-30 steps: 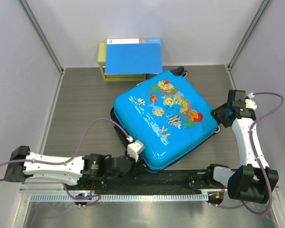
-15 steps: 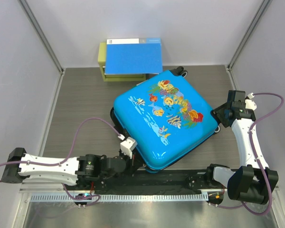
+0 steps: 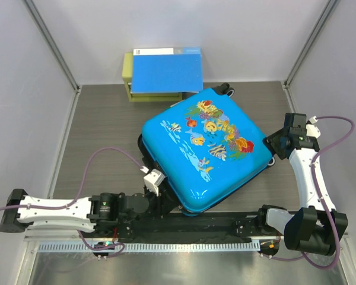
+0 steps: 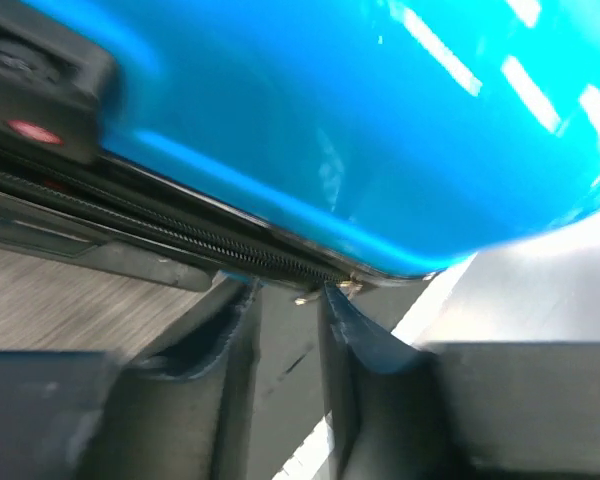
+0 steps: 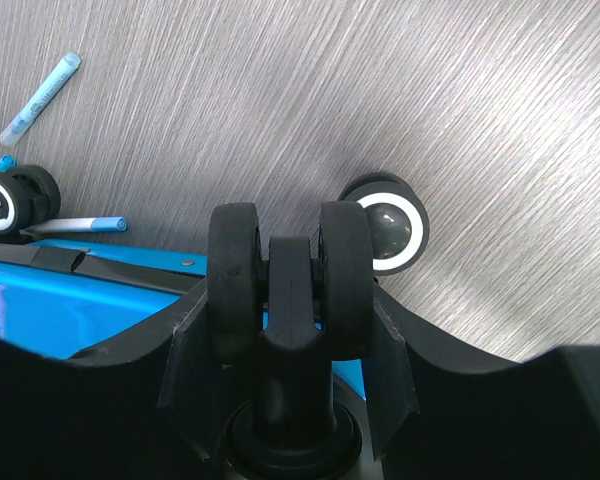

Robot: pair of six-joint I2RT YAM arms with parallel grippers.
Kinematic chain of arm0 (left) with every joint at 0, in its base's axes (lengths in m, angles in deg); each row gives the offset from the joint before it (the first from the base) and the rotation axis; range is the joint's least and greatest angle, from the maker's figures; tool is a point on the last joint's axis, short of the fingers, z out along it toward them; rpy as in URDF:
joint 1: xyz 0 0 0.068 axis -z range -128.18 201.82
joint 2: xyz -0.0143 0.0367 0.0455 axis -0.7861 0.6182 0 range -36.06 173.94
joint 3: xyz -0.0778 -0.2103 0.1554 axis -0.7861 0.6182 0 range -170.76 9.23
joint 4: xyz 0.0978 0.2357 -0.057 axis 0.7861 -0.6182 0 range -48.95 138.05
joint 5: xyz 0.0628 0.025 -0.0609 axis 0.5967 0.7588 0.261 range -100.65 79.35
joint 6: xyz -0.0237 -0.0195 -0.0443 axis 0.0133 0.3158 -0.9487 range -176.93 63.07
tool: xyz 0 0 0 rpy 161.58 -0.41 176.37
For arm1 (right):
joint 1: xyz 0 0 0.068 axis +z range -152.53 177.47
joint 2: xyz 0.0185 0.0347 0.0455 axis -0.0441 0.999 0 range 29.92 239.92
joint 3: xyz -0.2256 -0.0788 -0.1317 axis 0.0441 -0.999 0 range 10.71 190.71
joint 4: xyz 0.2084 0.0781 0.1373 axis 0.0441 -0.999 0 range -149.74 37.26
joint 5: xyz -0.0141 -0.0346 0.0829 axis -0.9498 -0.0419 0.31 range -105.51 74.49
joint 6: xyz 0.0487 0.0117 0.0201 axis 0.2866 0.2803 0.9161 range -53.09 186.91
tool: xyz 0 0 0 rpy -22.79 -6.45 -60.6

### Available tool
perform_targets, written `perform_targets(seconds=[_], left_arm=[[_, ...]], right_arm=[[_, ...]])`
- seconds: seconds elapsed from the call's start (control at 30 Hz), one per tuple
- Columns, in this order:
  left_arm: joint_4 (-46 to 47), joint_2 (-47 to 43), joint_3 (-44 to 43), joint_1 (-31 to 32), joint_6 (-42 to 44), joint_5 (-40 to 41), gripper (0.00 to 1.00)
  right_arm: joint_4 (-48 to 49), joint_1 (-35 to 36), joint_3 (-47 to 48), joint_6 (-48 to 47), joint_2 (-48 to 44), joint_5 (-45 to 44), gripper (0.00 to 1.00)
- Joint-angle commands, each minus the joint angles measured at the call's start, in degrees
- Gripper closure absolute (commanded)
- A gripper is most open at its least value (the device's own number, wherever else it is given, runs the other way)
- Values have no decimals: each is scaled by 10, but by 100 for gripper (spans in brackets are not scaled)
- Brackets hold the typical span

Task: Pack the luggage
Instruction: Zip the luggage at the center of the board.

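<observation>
The luggage (image 3: pixel 204 148), a bright-blue hard-shell case with a fish-and-coral print, lies closed and flat on the table. My left gripper (image 3: pixel 166 203) is at its near-left corner, low against the seam. In the left wrist view the left gripper (image 4: pixel 288 292) stands open by a narrow gap. Its tips are at the black zipper (image 4: pixel 180 235), with the small metal zipper pull (image 4: pixel 305 297) just ahead of the gap. My right gripper (image 3: pixel 274 145) is at the case's right corner. In the right wrist view the right gripper (image 5: pixel 285 300) is shut on a black twin wheel (image 5: pixel 285 275) of the luggage.
A flat blue folder (image 3: pixel 166 70) lies on a yellow-green drawer box (image 3: pixel 128 77) at the back. Two pens (image 5: pixel 40 98) (image 5: pixel 80 224) lie on the table beside another wheel (image 5: pixel 5 198). A white-rimmed wheel (image 5: pixel 390 225) sits behind the held one. A black rail (image 3: pixel 213 222) runs along the near edge.
My left arm has drawn back to the left, sliding its gripper leftward along the luggage's near-left edge. The right arm and the luggage have not moved.
</observation>
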Motion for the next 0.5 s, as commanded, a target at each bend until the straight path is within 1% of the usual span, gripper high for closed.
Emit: perform_targets(seconds=[0.0,0.03,0.13,0.4,0.47], left_arm=[[32,36,-5,-1,24,-52,57],[33,45,-13,0,29,-53,53],[61,63,-12,0,39,-56,49],[81,68,2,1,36,-33,40],[84,68,5,1,34,-33,39]], right_arm=[[-88,21,-33,-57,25,47,99],[-89,21,-33,-57,25,48,99],[-89,21,-37,-54,24,52,99],[-89,22,-39,-54,24,55,99],[-88,21,-39,-55,25,56,99]])
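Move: The zip pull hangs on the luggage's dark seam about 3 cm to the left hand's right, level with it front to back and some 3 cm lower. The luggage's near rounded corner is roughly 8 cm right and 2 cm back, the black latch about 9 cm ahead and 1 cm left. From the right hand the pull lies about 24 cm back, 34 cm left and slightly lower. The left hand sinks about 2 cm, easing right and back, its fingers opening wider around the zip pull. ##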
